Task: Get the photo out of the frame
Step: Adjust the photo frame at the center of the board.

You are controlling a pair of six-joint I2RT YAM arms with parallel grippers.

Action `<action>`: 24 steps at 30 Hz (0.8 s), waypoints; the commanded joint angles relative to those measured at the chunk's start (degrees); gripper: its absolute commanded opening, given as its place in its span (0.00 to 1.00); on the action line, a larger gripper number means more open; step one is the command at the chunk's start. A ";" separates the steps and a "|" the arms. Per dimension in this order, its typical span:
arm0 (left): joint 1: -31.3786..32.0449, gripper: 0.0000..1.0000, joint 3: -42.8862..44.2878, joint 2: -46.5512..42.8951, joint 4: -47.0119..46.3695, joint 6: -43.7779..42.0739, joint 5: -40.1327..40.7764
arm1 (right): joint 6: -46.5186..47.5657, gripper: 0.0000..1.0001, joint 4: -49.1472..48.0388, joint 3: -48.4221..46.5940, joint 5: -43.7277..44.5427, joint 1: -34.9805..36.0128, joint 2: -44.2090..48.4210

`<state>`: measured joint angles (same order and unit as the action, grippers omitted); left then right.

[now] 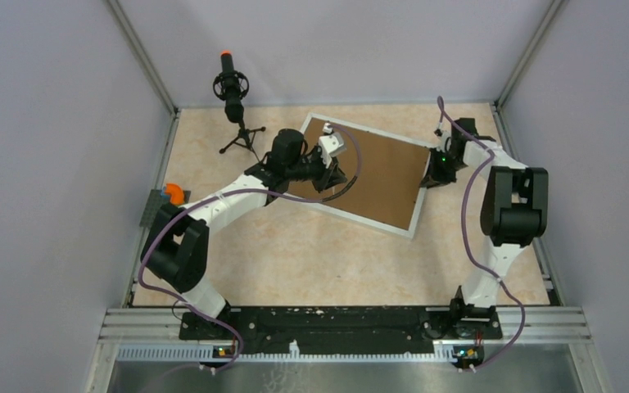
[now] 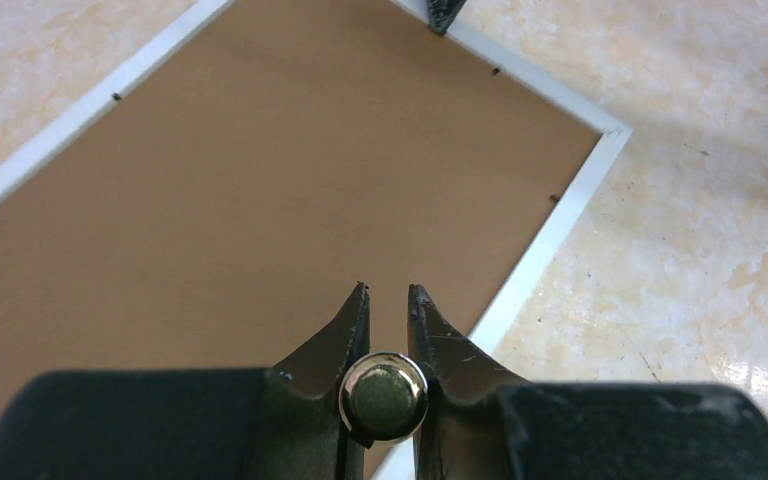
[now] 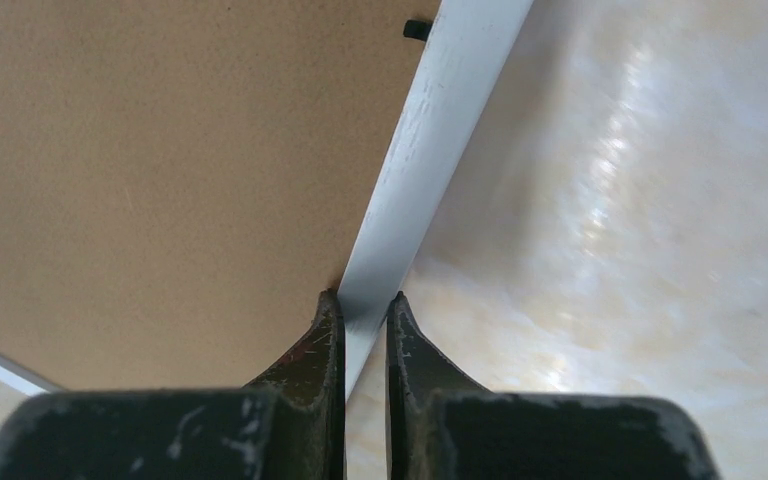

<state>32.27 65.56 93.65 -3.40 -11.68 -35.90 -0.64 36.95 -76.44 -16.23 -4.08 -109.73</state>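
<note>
The frame (image 1: 416,214) lies face down at the back middle of the table, its brown backing board (image 1: 377,172) facing up. The photo is hidden under the board. My left gripper (image 1: 333,176) hovers over the board's left part; in the left wrist view it (image 2: 389,292) is shut on a small round shiny metal knob (image 2: 385,397), the fingertips a little apart. My right gripper (image 1: 430,176) is at the frame's right edge. The right wrist view shows it (image 3: 362,298) shut on the white border (image 3: 440,130) beside the board (image 3: 160,170).
A black microphone on a small tripod (image 1: 232,94) stands at the back left. An orange and blue object (image 1: 172,194) sits at the table's left edge. Grey walls enclose the table on three sides.
</note>
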 commanded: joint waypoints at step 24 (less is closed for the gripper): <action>-1.84 0.00 4.32 2.57 -12.06 19.29 -7.97 | 8.98 0.62 -7.61 12.04 -17.27 9.17 25.43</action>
<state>31.11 66.54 96.20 -9.50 0.73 -39.40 2.04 41.45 -63.77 -33.12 4.34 -99.22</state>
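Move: The right fingers are already shut on the photo frame's right rim, almost at table height. From there the board centre lies about 29 cm left and 5 cm back, the frame's middle some 21 cm left and 4 cm ahead, and its near right corner about 20 cm back and 4 cm left. From the left hand the board centre is roughly 3 cm ahead, straight on, and 16 cm below. First easing back a couple of centimetres, the right hand sweeps left and back at table height, about 10 cm each way in all, drawing the pinched rim towards the board centre while turning some 13 degrees counter-clockwise and tilting. Late on, the fingers open to about half and the hand lifts some 2 cm off the rim. ##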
